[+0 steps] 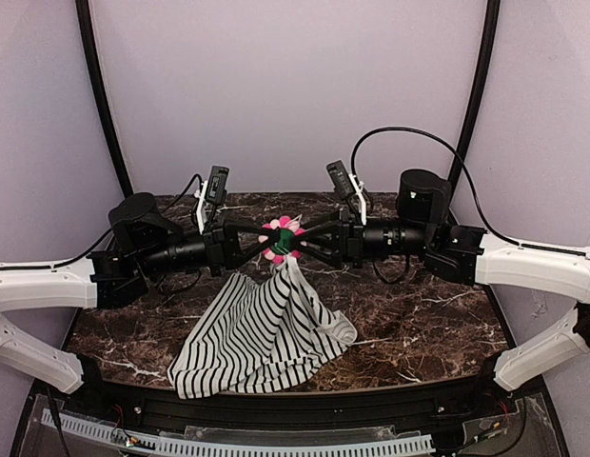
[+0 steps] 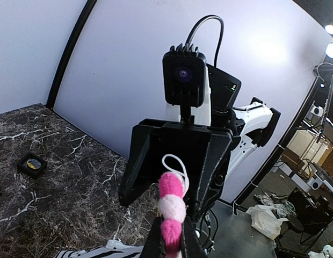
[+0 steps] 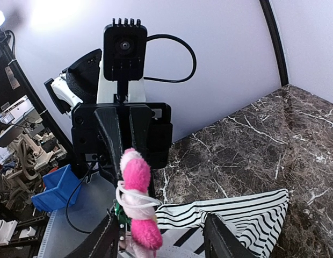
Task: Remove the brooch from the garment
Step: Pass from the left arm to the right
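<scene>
The brooch (image 1: 283,238), a pink and white pom-pom flower with a green centre, hangs in the air between both arms above the table. My left gripper (image 2: 172,236) is shut on the brooch (image 2: 172,207), seen edge-on. A white cord loop (image 2: 178,163) wraps round it. The striped garment (image 1: 266,333) hangs from the brooch down onto the marble. My right gripper (image 3: 162,230) faces the left one and is open. In the right wrist view the brooch (image 3: 138,177) sits beside its left finger (image 3: 105,239), and the garment (image 3: 247,215) lies below.
A small black square frame (image 2: 31,164) lies on the marble table (image 2: 75,156) at the left. A blue bin (image 3: 56,188) stands off the table. White backdrop walls and black poles enclose the back. The table's front edge (image 1: 276,395) runs just below the garment.
</scene>
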Robot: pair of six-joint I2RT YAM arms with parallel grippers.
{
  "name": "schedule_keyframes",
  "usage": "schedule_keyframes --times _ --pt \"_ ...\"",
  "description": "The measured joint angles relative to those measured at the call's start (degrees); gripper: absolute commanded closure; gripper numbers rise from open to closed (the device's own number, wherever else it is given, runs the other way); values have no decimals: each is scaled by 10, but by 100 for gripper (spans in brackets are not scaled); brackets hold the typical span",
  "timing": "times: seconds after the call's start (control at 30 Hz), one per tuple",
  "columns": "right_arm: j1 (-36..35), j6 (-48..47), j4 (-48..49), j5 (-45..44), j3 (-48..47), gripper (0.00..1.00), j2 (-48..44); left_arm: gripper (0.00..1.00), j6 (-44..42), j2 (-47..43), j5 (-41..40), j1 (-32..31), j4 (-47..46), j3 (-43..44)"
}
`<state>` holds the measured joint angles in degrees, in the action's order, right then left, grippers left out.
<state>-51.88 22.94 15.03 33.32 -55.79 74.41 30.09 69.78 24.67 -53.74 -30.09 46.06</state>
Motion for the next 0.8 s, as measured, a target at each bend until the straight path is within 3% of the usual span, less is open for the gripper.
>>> schedule_keyframes --times 0.23,0.37,0.47,0.5,0.57,0.6,0.67,0.73,0.8 --pt "5 6 8 23 3 55 7 99 0 0 0 0 0 0" --pt "5 13 24 45 4 75 7 99 0 0 0 0 0 0" --pt "5 16 32 55 4 99 7 99 0 4 4 0 0 4" --pt "5 13 33 58 4 100 7 99 1 5 4 0 0 5" --pt "8 17 32 62 3 100 8 80 2 7 5 0 1 9" --pt "9 16 32 62 3 100 8 56 1 9 5 1 5 12" --pt "9 15 17 55 -2 100 8 26 -9 11 -3 1 23 20" --pt "9 10 -26 33 -16 100 8 11 -19 12 -24 1 49 30" --pt "9 2 -88 0 -38 100 8 3 -38 7 -57 0 76 31"
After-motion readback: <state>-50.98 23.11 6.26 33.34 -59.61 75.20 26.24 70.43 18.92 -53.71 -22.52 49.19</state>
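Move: The left hand, its fingers nearly shut, already holds the brooch, whose middle lies about 2 cm to the right of that hand and level in the forward direction. From the half-open right hand the brooch is some 3 cm to the left, about 1 cm back and at about the same height. The garment's peak hangs roughly 5 cm below the brooch and 2 cm back of it; the spread garment lies some 11 cm back of the brooch, 4 cm left of it and about 22 cm lower. The right hand eases back and up about 1 cm, turning some 5 degrees counter-clockwise to centre the brooch between its fingers, and closes them onto its right-hand edge while the left hand keeps still and holds on. Only then does the left hand spread its fingers wide and let go, both hands shifting about 2 cm forward and 1 cm down, with the left fingers still close around the brooch. ##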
